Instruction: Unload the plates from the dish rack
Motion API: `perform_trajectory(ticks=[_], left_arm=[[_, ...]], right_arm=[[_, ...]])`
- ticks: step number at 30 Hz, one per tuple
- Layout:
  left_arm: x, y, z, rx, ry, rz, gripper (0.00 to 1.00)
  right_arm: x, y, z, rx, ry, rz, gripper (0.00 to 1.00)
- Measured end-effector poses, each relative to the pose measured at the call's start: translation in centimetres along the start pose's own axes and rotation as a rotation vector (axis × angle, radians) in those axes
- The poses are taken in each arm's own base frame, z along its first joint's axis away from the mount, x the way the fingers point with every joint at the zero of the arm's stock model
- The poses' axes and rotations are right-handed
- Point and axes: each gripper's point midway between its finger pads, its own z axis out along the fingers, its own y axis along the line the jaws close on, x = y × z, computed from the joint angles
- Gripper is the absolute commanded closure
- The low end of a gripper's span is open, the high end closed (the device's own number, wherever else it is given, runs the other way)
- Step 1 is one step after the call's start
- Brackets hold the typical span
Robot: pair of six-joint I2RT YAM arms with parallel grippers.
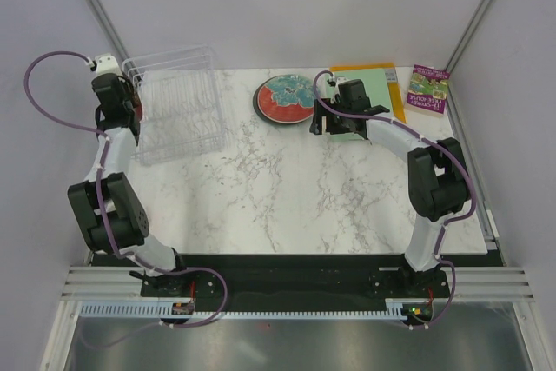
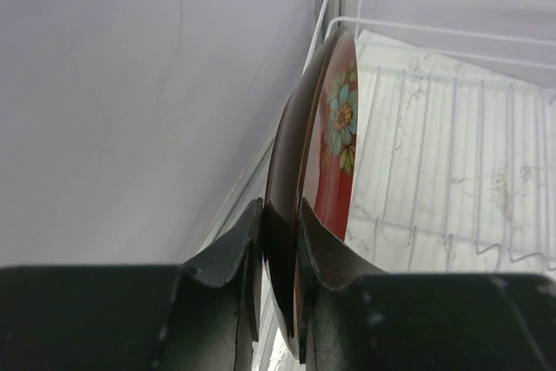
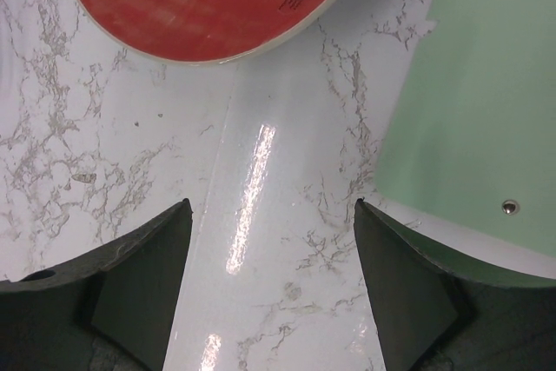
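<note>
The white wire dish rack (image 1: 178, 106) stands at the table's back left. A red plate (image 2: 326, 154) with a pale blue flower and a dark back stands on edge at the rack's (image 2: 452, 154) left end. My left gripper (image 2: 300, 223) is shut on this plate's rim, one finger on each face. In the top view the left gripper (image 1: 130, 106) is at the rack's left side. Another red patterned plate (image 1: 285, 97) lies flat at the back middle, on top of a darker plate. My right gripper (image 1: 330, 119) hangs open just right of it, over bare marble (image 3: 271, 215), holding nothing.
A light-green mat (image 1: 378, 84) lies behind the right gripper, over an orange sheet. A small book (image 1: 427, 89) sits at the back right corner. The flat red plate (image 3: 200, 6) and the mat (image 3: 478, 84) flank the right gripper's fingers. Grey walls stand close beside the rack.
</note>
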Motion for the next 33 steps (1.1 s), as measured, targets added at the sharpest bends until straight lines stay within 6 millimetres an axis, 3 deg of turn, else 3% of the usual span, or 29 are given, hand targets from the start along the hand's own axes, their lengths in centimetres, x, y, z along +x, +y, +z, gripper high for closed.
perform_trajectory(ticks=[5,10,14,18,21,25,28,33], left_arm=[[-3.6,-0.1,-3.0,0.030,-0.069,-0.018,0.98],[-6.1,-1.8,-7.1,0.172,-0.097,-0.121,0.98],[-5.9,-4.9,-10.7,0.356,-0.080,-0.234,0.98],[-3.6,-9.5,-14.5,0.575,0.000,-0.341,0.98],[-1.4,-12.9,-17.0,0.729,0.083,-0.416,0.98],[1.3,-16.7,-20.3,0.898,0.204,-0.501,0.98],[1.5,-18.8,-22.7,1.008,0.247,-0.533,0.98],[0.5,-20.5,-25.9,1.142,0.237,-0.572,0.98]], right_arm=[[-0.6,-0.1,-0.9,0.019,-0.020,-0.003,0.16],[-4.2,1.4,-5.2,-0.002,-0.132,-0.019,0.15],[-7.3,3.8,-10.0,-0.073,-0.246,-0.030,0.15],[-9.0,7.0,-13.8,-0.210,-0.333,-0.017,0.15],[-8.4,9.1,-14.9,-0.313,-0.347,0.010,0.15],[-6.3,11.1,-14.4,-0.402,-0.293,0.045,0.15],[-4.9,12.4,-14.1,-0.451,-0.251,0.060,0.15],[-3.8,13.8,-14.0,-0.515,-0.228,0.077,0.15]])
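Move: The red flowered plate is already pinched in the left fingers. From the left hand, the plate stack lies about 47 cm right, 8 cm ahead and 21 cm below; the dish rack's middle is about 13 cm right, 4 cm ahead and 18 cm down. From the open right hand, the flowered plate is some 54 cm left, 12 cm ahead and 13 cm up; the stack about 10 cm ahead, 10 cm left and 8 cm below, and the green board 15 cm right, 9 cm ahead and 10 cm down. The flowered plate, still held by its edge, goes up about 8 cm, then the left hand swings it some 30 cm right and 12 cm back, away from the rack towards the right gripper, dipping midway, turning clockwise and rolling its left side down. The empty right hand rises from beside the stack, backs off and eases left, turning towards the plate with fingers open. ##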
